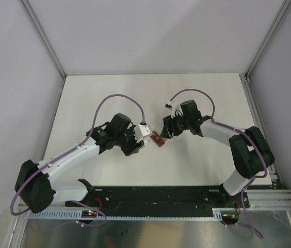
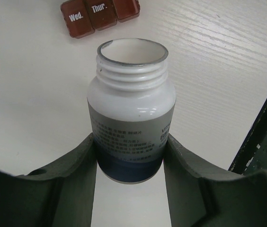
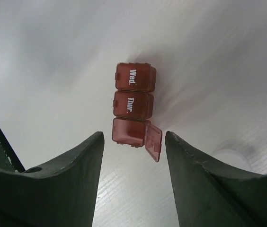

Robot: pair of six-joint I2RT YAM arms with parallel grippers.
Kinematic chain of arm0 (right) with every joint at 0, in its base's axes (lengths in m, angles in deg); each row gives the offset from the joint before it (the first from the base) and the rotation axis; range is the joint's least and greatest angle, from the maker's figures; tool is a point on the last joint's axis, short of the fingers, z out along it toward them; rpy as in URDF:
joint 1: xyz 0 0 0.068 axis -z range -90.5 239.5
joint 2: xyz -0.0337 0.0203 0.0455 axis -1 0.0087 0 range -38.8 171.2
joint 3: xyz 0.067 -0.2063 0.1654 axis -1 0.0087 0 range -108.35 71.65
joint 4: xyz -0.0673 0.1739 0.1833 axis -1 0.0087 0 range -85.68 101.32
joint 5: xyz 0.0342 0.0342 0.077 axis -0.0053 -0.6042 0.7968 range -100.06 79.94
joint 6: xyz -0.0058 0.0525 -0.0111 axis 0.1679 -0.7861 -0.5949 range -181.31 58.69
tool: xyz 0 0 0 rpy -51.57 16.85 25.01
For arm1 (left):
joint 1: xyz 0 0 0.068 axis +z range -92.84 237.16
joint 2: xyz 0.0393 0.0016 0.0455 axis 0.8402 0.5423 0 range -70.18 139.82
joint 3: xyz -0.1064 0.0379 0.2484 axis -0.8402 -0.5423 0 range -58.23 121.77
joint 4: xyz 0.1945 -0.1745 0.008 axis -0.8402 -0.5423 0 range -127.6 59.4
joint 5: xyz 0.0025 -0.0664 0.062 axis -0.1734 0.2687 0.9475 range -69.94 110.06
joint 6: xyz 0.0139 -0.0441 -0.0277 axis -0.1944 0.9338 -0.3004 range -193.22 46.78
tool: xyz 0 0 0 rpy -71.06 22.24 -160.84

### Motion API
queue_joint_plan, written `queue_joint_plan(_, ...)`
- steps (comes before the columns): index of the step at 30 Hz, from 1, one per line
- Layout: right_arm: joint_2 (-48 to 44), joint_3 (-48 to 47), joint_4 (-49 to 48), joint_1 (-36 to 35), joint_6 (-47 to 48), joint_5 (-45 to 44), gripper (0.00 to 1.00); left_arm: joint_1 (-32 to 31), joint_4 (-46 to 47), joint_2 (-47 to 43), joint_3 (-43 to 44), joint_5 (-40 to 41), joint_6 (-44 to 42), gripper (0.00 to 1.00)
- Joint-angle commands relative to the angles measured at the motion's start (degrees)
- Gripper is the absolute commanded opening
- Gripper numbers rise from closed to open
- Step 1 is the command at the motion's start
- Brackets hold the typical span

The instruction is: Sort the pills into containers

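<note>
The containers (image 3: pixel 132 108) are a dark red strip of three lidded compartments lying on the white table, also seen in the top view (image 1: pixel 157 138) and the left wrist view (image 2: pixel 100 16). Two lids read "Wed." and "Thur."; the lid (image 3: pixel 153 141) of the third compartment, nearest my right gripper, stands open. My right gripper (image 3: pixel 134 137) is open, its fingertips either side of that open compartment and not touching it. My left gripper (image 2: pixel 129 141) is shut on an uncapped white bottle (image 2: pixel 131 101) with a grey and blue label, its mouth pointing toward the containers. No pills show.
A blurred white round shape (image 3: pixel 230 156) lies on the table beside my right finger. A dark edge (image 2: pixel 261 137) crosses the right of the left wrist view. Both arms meet at the middle of the table (image 1: pixel 135 93), which has white walls around it.
</note>
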Motion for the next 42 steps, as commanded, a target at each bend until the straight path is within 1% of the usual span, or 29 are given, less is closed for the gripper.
queue_joint_plan(1, -4.09, 0.24, -0.44, 0.23, 1.15, -0.75, 0.62, -0.91, 1.97, 1.61, 2.51, 1.3, 0.3, 0.0)
queue_joint_plan(4, -5.83, 0.22, -0.58, 0.8, 1.49, -1.88, 0.67, -1.23, 2.07, 3.32, 3.73, 1.85, 0.86, 0.0)
queue_joint_plan(8, -9.14, 0.17, -0.39, 1.69, 2.11, -6.02, 0.73, -1.66, 2.27, 6.09, 5.73, 3.46, 1.84, 0.0)
queue_joint_plan(11, -11.65, 0.18, -0.18, 2.21, 3.4, -10.17, 0.82, -1.82, 2.27, 8.41, 7.51, 4.73, 3.48, 0.0)
queue_joint_plan(13, -13.27, 0.21, 0.12, 2.43, 4.21, -12.44, 0.87, -1.95, 2.3, 9.83, 8.89, 5.32, 4.64, 0.0)
queue_joint_plan(19, -16.73, 0.23, 0.94, 3.36, 5.26, -19.24, 0.9, -2.12, 2.31, 14.03, 12.8, 6.25, 10.07, 0.0)
queue_joint_plan(22, -17.5, 0.18, 1.17, 4.37, 5.23, -22.1, 0.97, -2.28, 2.32, 16.3, 14.26, 6.23, 13.29, 0.0)
queue_joint_plan(25, -17.82, 0.24, 1.31, 5.52, 4.95, -23.47, 0.99, -2.57, 2.32, 18.28, 15.38, 6.21, 15.64, 0.0)
queue_joint_plan(27, -18.18, 0.21, 1.46, 6.93, 3.69, -22.27, 0.99, -2.87, 2.23, 19.57, 16.09, 6.13, 16.8, 0.0)
queue_joint_plan(31, -18.77, 0.18, 1.53, 12.53, 0.01, -14.19, 0.99, -3.51, 2.09, 21.7, 17.3, 5.96, 18.99, 0.0)
queue_joint_plan(34, -18.84, 0.17, 1.48, 16.18, -2.22, -9.91, 0.99, -4.08, 1.47, 22.75, 18.13, 5.8, 20.28, 0.0)
queue_joint_plan(38, -18.66, 0.19, 1.87, 19.42, -2.79, -7.02, 0.99, -4.87, -0.15, 24.42, 19.29, 5.52, 21.27, 0.0)
queue_joint_plan(42, -19.17, 0.19, 2.38, 20.03, -1.23, -6.69, 0.99, -5.63, -2.48, 25.94, 20.43, 4.89, 21.81, 0.0)
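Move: The open "Fri." compartment, at the near end of the pill box, lies some 10 cm right of the left hand, about 4 cm ahead and 7 cm below; from the right hand it is roughly 4 cm left, 1 cm back and 3 cm down. "Wed.", the box's far end, sits about 4 cm farther out and 3 cm left of "Fri.". The loose white cap lies 4 cm to the right hand's right, 3 cm ahead, 4 cm below. Lift the right gripper off the raised "Fri." lid and carry it right, up and forward, about 15 cm rightward, spreading the fingers wide and swinging the wrist clockwise. Meanwhile bring the left gripper, still gripping the uncapped pill bottle, some 7 cm right with a little forward and down, tipping forward and turning counter-clockwise, so the mouth comes up to "Fri.". ##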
